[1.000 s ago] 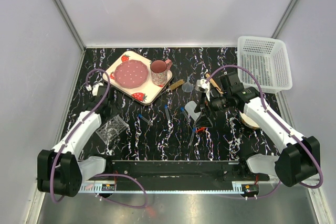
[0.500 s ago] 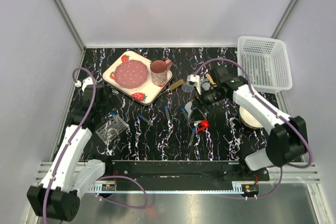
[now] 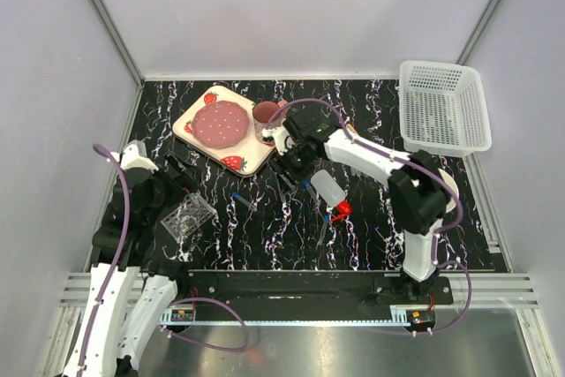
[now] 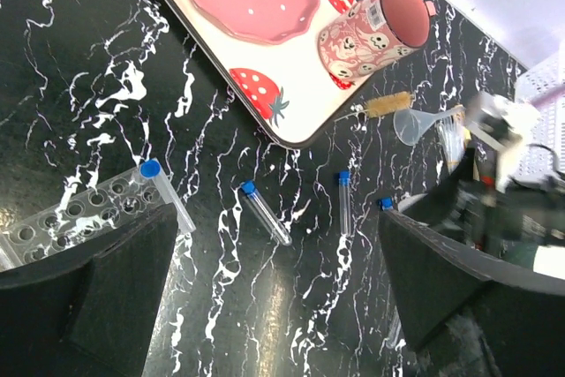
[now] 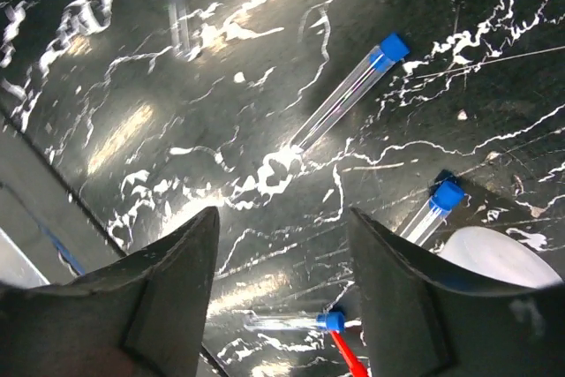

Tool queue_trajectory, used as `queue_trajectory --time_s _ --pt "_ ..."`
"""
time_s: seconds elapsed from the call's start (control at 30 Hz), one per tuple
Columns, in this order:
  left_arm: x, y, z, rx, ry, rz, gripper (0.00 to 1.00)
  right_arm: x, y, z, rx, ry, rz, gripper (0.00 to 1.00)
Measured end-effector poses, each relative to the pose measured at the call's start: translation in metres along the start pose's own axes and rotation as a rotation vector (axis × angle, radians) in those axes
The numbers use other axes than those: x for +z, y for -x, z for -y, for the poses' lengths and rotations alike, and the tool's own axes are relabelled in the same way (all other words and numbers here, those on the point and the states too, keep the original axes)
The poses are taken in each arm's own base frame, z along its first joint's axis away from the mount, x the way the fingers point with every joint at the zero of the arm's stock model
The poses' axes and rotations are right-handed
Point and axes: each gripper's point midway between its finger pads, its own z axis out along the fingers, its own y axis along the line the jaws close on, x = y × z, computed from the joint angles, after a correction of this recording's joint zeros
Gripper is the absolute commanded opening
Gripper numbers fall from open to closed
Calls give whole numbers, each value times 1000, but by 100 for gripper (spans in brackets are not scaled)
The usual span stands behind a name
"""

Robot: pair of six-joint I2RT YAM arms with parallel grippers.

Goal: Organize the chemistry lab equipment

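Blue-capped tubes lie on the black marbled table: one (image 4: pixel 265 212), a second (image 4: pixel 343 202), a third (image 5: pixel 349 99). Another tube (image 4: pixel 166 193) leans at the clear tube rack (image 3: pixel 188 215). The red-capped squeeze bottle (image 3: pixel 328 190) lies on its side right of them. The clear funnel (image 4: pixel 413 124) and a wooden-handled brush (image 4: pixel 381 107) rest by the tray's corner. My left gripper (image 4: pixel 278 214) hangs wide open above the tubes, holding nothing. My right gripper (image 5: pixel 282 218) hovers open over a tube (image 5: pixel 296 321), empty; from above it (image 3: pixel 287 169) sits beside the tray.
The strawberry-print tray (image 3: pixel 250 161) with pink plate (image 3: pixel 219 123) and mug (image 4: pixel 375 31) stands at the back left. A white basket (image 3: pixel 444 116) stands at the back right. The right arm stretches across the table's middle.
The left gripper opened wide and backed off from the rack. The right arm swept left from the squeeze bottle toward the tubes near the tray, its jaws narrowing somewhat.
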Motion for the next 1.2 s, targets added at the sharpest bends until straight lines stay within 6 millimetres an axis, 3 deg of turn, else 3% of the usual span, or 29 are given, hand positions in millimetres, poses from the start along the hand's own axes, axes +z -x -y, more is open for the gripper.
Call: queue_trajectory --time_s 0.17,0.33,0.6,0.8,1.2 --pt "-9 -6 1 -17 -22 -9 99 40 -1 21 81 -75 -63 59" --pt "-13 -12 -3 -33 -26 -10 99 62 -13 34 154 -121 -121 57" --pt "-13 -16 -5 -41 -16 -26 99 68 -6 31 169 -135 -115 57" --pt "-14 -20 -3 -56 -32 -41 99 76 -4 27 157 -155 -119 46" --pt "-16 -23 16 -148 -118 -63 99 73 -7 44 100 -277 -120 22"
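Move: The middle blue-capped test tube lies about 3 cm ahead of the right hand, 1 cm left and 9 cm below. At that height, the next tube is 7 cm to its right and level with it, another is 10 cm to its left and 3 cm nearer, and the white wash bottle is 12 cm to its right, level. From the left hand the middle tube is some 9 cm ahead, 25 right, 22 below. Right hand sinks about 8 cm and forward 3, its fingers narrowing around the middle tube; left hand drifts back-right. ##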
